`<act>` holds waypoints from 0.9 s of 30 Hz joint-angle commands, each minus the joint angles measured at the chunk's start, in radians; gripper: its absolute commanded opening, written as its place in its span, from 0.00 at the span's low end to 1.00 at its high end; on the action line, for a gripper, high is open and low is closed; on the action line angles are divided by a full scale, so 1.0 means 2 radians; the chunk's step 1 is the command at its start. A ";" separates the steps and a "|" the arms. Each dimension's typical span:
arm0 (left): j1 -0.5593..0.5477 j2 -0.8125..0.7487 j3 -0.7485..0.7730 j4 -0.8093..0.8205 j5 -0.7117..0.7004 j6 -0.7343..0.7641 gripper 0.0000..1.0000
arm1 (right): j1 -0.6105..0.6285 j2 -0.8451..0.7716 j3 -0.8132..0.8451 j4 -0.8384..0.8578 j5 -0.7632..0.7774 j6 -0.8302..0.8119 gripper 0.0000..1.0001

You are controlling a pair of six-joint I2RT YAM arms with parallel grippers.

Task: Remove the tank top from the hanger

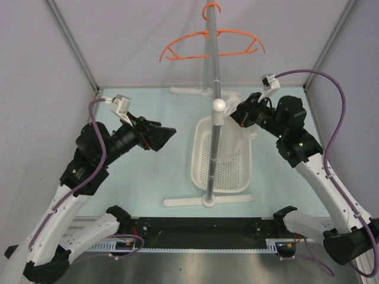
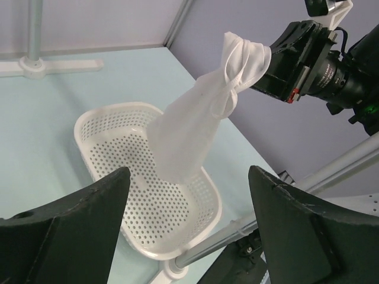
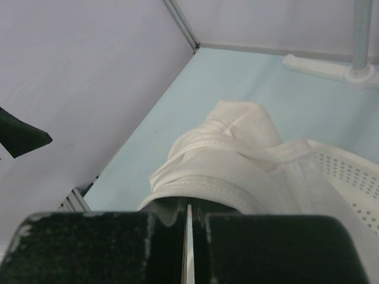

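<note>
The white tank top (image 1: 235, 139) hangs bunched from my right gripper (image 1: 238, 113), which is shut on its strap end. The fabric droops down above the white basket (image 1: 200, 173). In the right wrist view the jaws of that gripper (image 3: 188, 216) are pressed together with the tank top (image 3: 237, 154) folded over their tips. The orange hanger (image 1: 210, 48) hangs bare on the pole at the back. My left gripper (image 1: 169, 135) stands open left of the basket and apart from the cloth. The left wrist view has its gripper (image 2: 188, 174) empty, with the tank top (image 2: 195, 124) hanging ahead.
A grey pole (image 1: 214, 155) with a white ball (image 1: 219, 105) rises in front of the basket, on white feet (image 1: 207, 201). A second white foot (image 1: 188, 91) lies at the back. Tent walls close in on both sides.
</note>
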 commanded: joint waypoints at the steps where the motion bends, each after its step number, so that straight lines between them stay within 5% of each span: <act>1: 0.004 -0.017 -0.025 -0.010 -0.003 0.011 0.86 | 0.004 0.010 -0.014 -0.001 -0.019 0.014 0.00; 8: 0.004 -0.062 -0.096 -0.014 0.010 -0.004 0.86 | 0.044 0.041 -0.099 -0.015 0.030 0.017 0.00; 14: 0.003 -0.083 -0.175 0.012 0.046 -0.031 0.85 | 0.041 0.072 -0.120 -0.086 0.110 0.023 0.18; 17: 0.002 -0.084 -0.207 0.031 0.065 -0.048 0.84 | 0.038 0.092 -0.117 -0.107 0.106 0.017 0.35; 21: -0.001 -0.092 -0.238 0.048 0.070 -0.062 0.84 | 0.037 0.102 -0.102 -0.130 0.099 0.009 0.73; 27: 0.000 -0.099 -0.244 0.049 0.074 -0.061 0.84 | 0.047 0.062 -0.091 -0.192 0.138 0.008 1.00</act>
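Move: Below the right hand, about 36 cm down, 1 cm ahead and 3 cm to its left, sits the middle of the white basket; the tank top already hangs bunched in that hand's shut fingers. The stand's near foot is some 24 cm back and 9 cm left of the hand, down on the table. From the empty, open left hand the basket lies roughly 11 cm ahead, 25 cm to the right and 37 cm below. Sinking about 24 cm almost straight down towards the basket, gathering speed and then easing off, the right hand tips its fingers some 35 degrees downward; from about halfway down they open, ending wide, and let go of the tank top. Meanwhile the left hand, fingers staying open and touching nothing, drops around 16 cm and draws back slightly, its fingers tipping down too. ##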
